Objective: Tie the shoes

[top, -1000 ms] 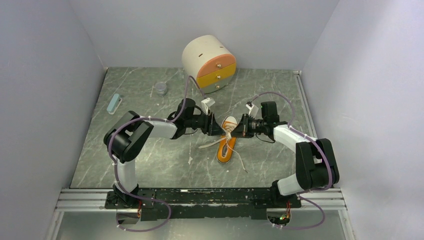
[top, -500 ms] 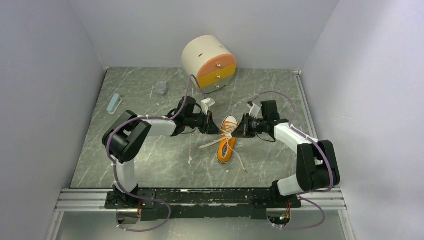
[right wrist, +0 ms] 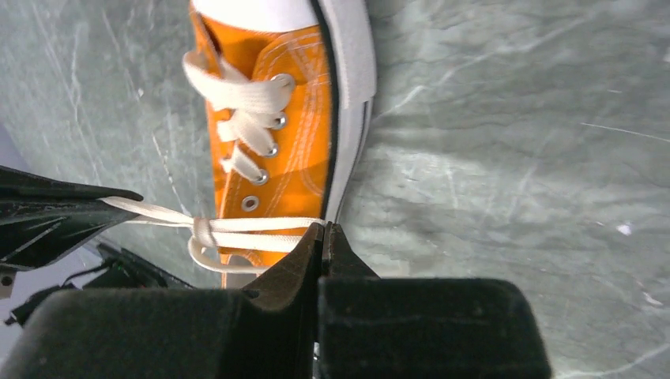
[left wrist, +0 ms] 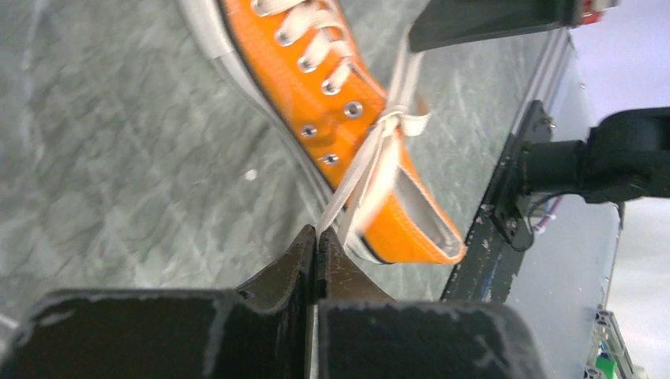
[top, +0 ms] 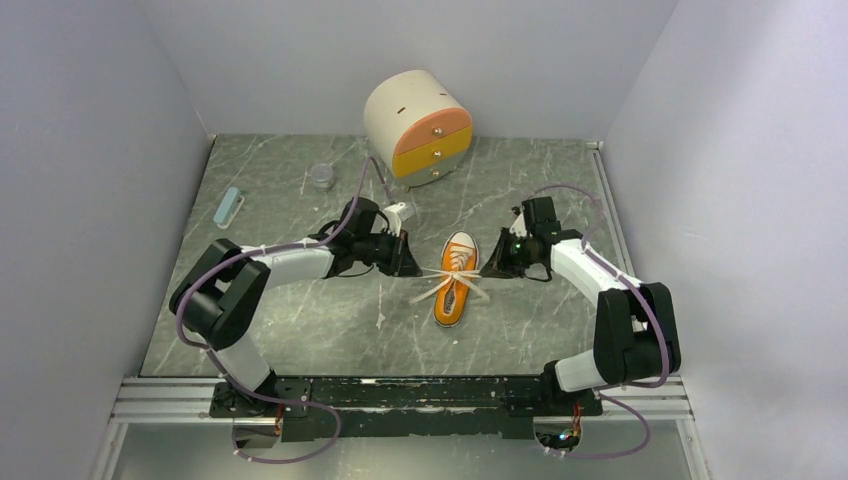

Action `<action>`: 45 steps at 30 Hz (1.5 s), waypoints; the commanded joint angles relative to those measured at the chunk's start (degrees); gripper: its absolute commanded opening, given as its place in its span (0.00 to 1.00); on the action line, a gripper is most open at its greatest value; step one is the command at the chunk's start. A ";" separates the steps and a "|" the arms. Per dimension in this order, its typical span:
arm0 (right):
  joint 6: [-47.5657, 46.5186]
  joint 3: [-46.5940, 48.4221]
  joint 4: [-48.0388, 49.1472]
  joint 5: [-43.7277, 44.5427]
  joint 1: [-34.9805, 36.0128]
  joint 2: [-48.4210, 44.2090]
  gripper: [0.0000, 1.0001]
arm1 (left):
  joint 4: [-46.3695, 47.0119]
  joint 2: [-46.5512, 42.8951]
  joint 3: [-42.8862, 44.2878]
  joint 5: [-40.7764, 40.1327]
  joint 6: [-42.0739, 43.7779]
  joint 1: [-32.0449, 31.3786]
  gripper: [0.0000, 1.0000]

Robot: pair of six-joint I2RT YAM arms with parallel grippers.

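The shoes are one small orange sneaker point(top: 454, 287) with a white toe cap, lying mid-table with its toe toward the back. White laces point(top: 447, 274) stretch sideways across it, with a knot point(left wrist: 390, 122) over the tongue. My left gripper point(top: 409, 267) sits just left of the shoe, shut on one lace loop point(left wrist: 348, 185). My right gripper point(top: 490, 268) sits just right of it, shut on the other loop point(right wrist: 261, 225). In the left wrist view the tips point(left wrist: 317, 234) pinch the lace. The right wrist view shows the same at its tips point(right wrist: 324, 230), with the knot point(right wrist: 204, 231) to the left.
A round cream drawer unit point(top: 418, 124) with orange and yellow drawers stands at the back. A small grey cup point(top: 322, 177) and a light blue bar point(top: 229, 207) lie at the back left. Grey walls enclose three sides. A metal rail point(top: 400, 398) runs along the near edge.
My left gripper has closed on a lace loop. Both grippers have moved outward from the shoe, and the laces now run taut across it.
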 commanded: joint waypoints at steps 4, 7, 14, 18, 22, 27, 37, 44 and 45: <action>7.71 -5.47 6.21 10.92 -7.71 -1.41 0.00 | -12.04 4.70 1.54 -7.62 -0.80 1.41 0.05; 8.42 -7.13 8.43 11.38 -11.04 0.51 0.00 | -10.99 5.03 0.11 -10.53 -2.38 1.47 0.05; 9.35 -10.49 13.25 13.09 -13.87 0.50 0.00 | -10.99 5.41 -0.74 -15.71 -2.19 1.47 0.05; 4.47 -9.40 11.43 12.01 -13.97 -0.13 0.00 | -11.18 3.66 -0.96 -15.50 -0.96 1.89 0.04; -0.56 -2.21 -2.06 13.69 -13.13 -6.95 0.51 | -20.50 -6.16 0.94 -23.35 -2.51 2.09 0.77; -4.04 7.78 -15.05 13.53 -11.43 -18.03 1.00 | -28.75 -23.30 3.61 -29.04 -0.98 2.09 0.97; -10.66 41.37 -26.91 11.96 -8.62 -27.31 1.00 | -50.40 -42.28 31.60 -41.69 4.81 2.09 0.97; -12.71 59.34 -31.56 15.00 -8.62 -26.97 1.00 | -58.68 -43.51 51.68 -52.23 9.61 2.09 0.97; -12.27 61.31 -32.20 15.81 -8.62 -26.55 1.00 | -59.21 -43.76 52.79 -53.25 9.87 2.09 0.97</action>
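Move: Each hand already pinches one loop of the bow across the shoe: the knot lies about 8 cm to the left hand's right and roughly 2 cm lower, and some 5 cm to the right hand's left at about its height. The shoe's middle is about 1 cm nearer the bases than the knot and 3 cm below it. The left loose lace end lies some 6 cm back and 1 cm left of the left hand, 8 cm lower; the right one about 5 cm back and 1 cm right of the right hand, 6 cm lower. Keeping their loops pinched, both hands draw them outward and down, away from the knot, the right about 9 cm to its right and the left some 4 cm to its left and 6 cm down, with a short halt midway. Then both open wide, let go and rise fast nearly 50 cm, drifting back as the fingers tip up, the left hand also swinging farther left and turning counter-clockwise. ##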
